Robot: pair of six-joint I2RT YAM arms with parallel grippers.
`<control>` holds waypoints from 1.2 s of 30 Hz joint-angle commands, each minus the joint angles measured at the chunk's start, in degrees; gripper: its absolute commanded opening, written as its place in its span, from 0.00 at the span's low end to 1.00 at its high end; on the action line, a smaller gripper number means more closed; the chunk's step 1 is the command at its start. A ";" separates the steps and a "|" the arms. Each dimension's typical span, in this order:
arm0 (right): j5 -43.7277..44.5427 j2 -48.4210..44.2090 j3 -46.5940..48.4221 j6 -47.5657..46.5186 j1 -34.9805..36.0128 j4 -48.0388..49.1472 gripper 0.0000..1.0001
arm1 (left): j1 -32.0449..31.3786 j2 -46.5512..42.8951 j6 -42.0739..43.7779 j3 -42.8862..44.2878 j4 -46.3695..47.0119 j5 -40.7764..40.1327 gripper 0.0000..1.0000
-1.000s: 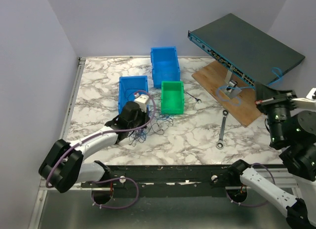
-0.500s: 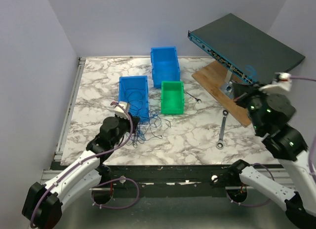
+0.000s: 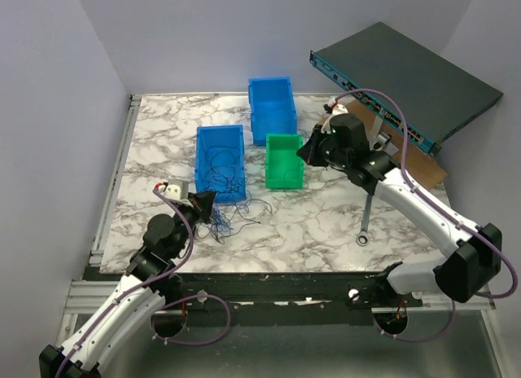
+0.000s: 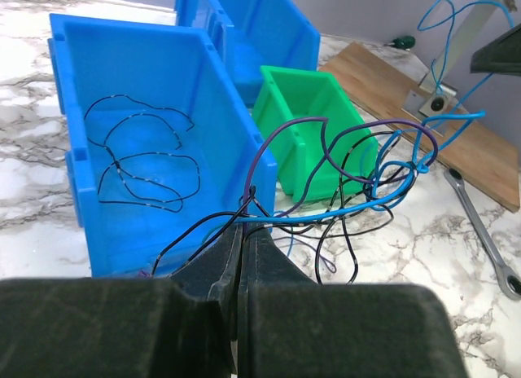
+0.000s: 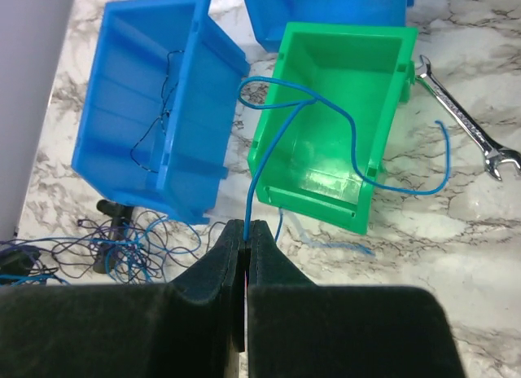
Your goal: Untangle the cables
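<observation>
A tangle of thin blue, purple and black cables (image 3: 232,219) lies on the marble in front of the near blue bin (image 3: 198,158). My left gripper (image 3: 209,204) is shut on strands at the tangle's left edge. From its tips (image 4: 242,228) a blue cable (image 4: 350,208) and dark loops fan out. One black cable (image 4: 146,162) lies inside the blue bin (image 4: 73,93). My right gripper (image 3: 304,153) hangs over the green bin (image 3: 269,162), shut (image 5: 247,226) on a separate blue cable (image 5: 259,182). That cable loops across the green bin (image 5: 269,109).
A second blue bin (image 3: 271,109) stands behind. One wrench (image 3: 365,217) lies at the right and a smaller wrench (image 3: 319,160) beside the green bin. A dark network switch (image 3: 407,72) rests tilted over a wooden board (image 3: 423,181) at the back right.
My left arm has risen and moved slightly left, with the tangle still at the blue bin's front. My right arm has swung in from the far right to above the green bin, carrying the blue cable.
</observation>
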 commanded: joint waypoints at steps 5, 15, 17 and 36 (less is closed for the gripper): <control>-2.22 10.09 7.28 -3.13 0.21 5.90 0.01 | 0.01 0.24 -1.10 -0.25 -1.39 -3.82 0.00; 5.74 16.60 14.58 -8.25 0.16 6.13 0.01 | -0.01 1.13 -1.10 -0.05 -1.13 -3.15 0.00; 8.32 17.86 16.50 -9.89 0.20 5.71 0.01 | -0.03 1.14 -1.01 -0.05 -1.15 -3.27 0.00; 11.21 26.26 -0.12 -10.12 5.58 19.12 0.01 | -0.03 3.11 -0.57 0.12 -0.54 -3.45 0.00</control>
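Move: The right hand holds the freed blue cable and takes it to the green box, about 13 cm ahead, 6 cm left and 20 cm below. The left blue box stands some 12 cm ahead and 25 cm left of the hand, the rear blue box about 29 ahead and 10 left, the small wrench roughly 12 ahead and 3 right. From the left hand, still gripping the tangle, the green box lies some 22 cm ahead and 20 cm right. The right hand carries the pinched blue cable forward about 10 cm, then sinks towards the green box. ##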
